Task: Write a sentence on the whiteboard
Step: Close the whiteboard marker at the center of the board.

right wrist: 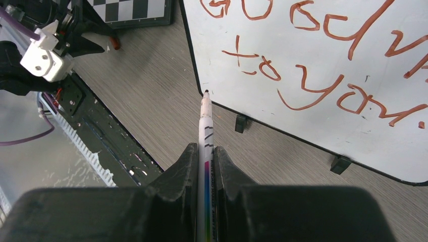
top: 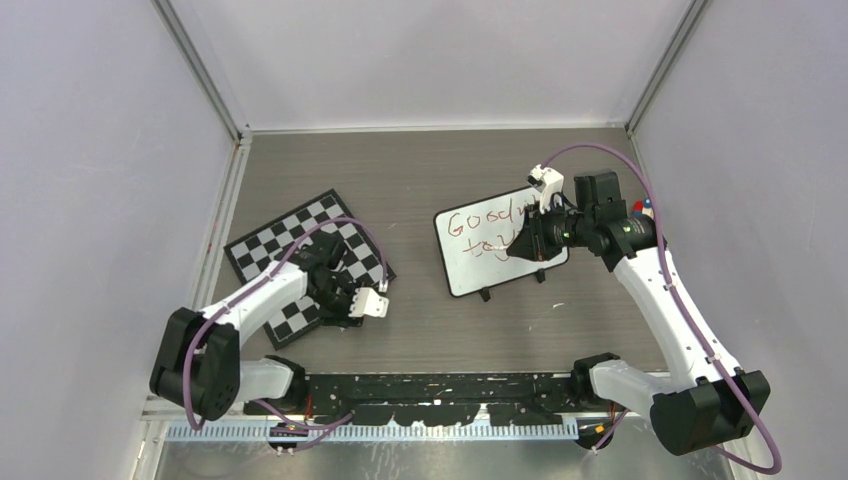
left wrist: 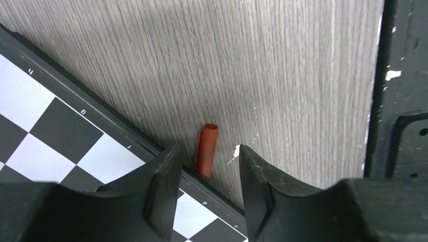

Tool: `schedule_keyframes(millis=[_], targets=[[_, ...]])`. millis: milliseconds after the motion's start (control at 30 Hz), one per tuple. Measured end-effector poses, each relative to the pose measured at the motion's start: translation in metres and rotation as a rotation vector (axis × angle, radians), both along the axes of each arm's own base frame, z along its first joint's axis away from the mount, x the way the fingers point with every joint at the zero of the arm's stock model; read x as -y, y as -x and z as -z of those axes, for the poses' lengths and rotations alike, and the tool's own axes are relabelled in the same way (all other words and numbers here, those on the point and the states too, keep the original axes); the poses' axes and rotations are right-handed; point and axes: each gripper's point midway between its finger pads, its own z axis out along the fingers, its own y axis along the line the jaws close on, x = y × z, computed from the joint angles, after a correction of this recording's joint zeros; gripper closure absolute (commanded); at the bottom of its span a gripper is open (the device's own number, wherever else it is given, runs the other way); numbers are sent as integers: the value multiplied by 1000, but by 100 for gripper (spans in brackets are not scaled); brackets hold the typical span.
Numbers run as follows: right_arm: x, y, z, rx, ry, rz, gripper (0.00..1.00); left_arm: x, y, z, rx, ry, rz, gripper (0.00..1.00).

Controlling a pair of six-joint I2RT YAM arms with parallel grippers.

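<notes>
The whiteboard (top: 490, 272) stands tilted right of centre, and the red-brown sentence (top: 487, 228) runs across it in two lines. In the right wrist view the whiteboard (right wrist: 303, 126) fills the upper right. My right gripper (right wrist: 205, 151) is shut on a white marker (right wrist: 206, 126), whose tip points at the board's lower left corner. My left gripper (left wrist: 208, 146) is open and hangs low over a red-brown marker cap (left wrist: 206, 150). The cap lies on the table against the checkerboard's edge, one finger on each side, neither touching it.
A black-and-white checkerboard (top: 270, 250) lies at the left, partly under my left gripper (top: 348, 298). A black rail (top: 440, 385) runs along the near table edge. Small red and blue items (top: 643, 208) sit behind the right arm. Walls close in three sides.
</notes>
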Motion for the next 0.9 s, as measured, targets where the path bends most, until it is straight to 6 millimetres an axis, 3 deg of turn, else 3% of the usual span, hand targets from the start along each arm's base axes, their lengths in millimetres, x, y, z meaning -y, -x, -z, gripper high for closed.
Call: schedule_keyframes(millis=[300, 633, 767, 900], targets=[[0, 0, 0, 0, 1, -1, 100, -16, -2, 21, 43, -91, 65, 59], [-2, 6, -1, -18, -13, -20, 100, -12, -4, 19, 30, -130, 73, 95], [-7, 4, -10, -14, -44, -16, 100, 14, 2, 4, -9, -89, 24, 100], [-19, 1, -30, -28, -133, -19, 100, 63, -20, -55, -16, 71, -120, 100]])
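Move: The red marker cap lies on the table almost under the open left fingers, about 3 cm below and 1 cm to their left. The chessboard's edge runs close beside it; that board's middle is some 10 cm ahead and 8 cm left of the hand, and a white scrap lies about 2 cm back and 1 cm left. From the right hand, holding the uncapped marker, the cap is roughly 31 cm left, 9 cm back and 21 cm lower. Down about 2 cm and as much to its left, the left hand settles around the cap beside the chessboard's edge, then its half-open fingers close and pinch it; it swings off quickly, some 8 cm to the right and 7 cm up, finally a little forward. The right hand keeps its grip on the marker, waits, then rises about 3 cm and eases 2 cm left, its left side tilting up slightly. ##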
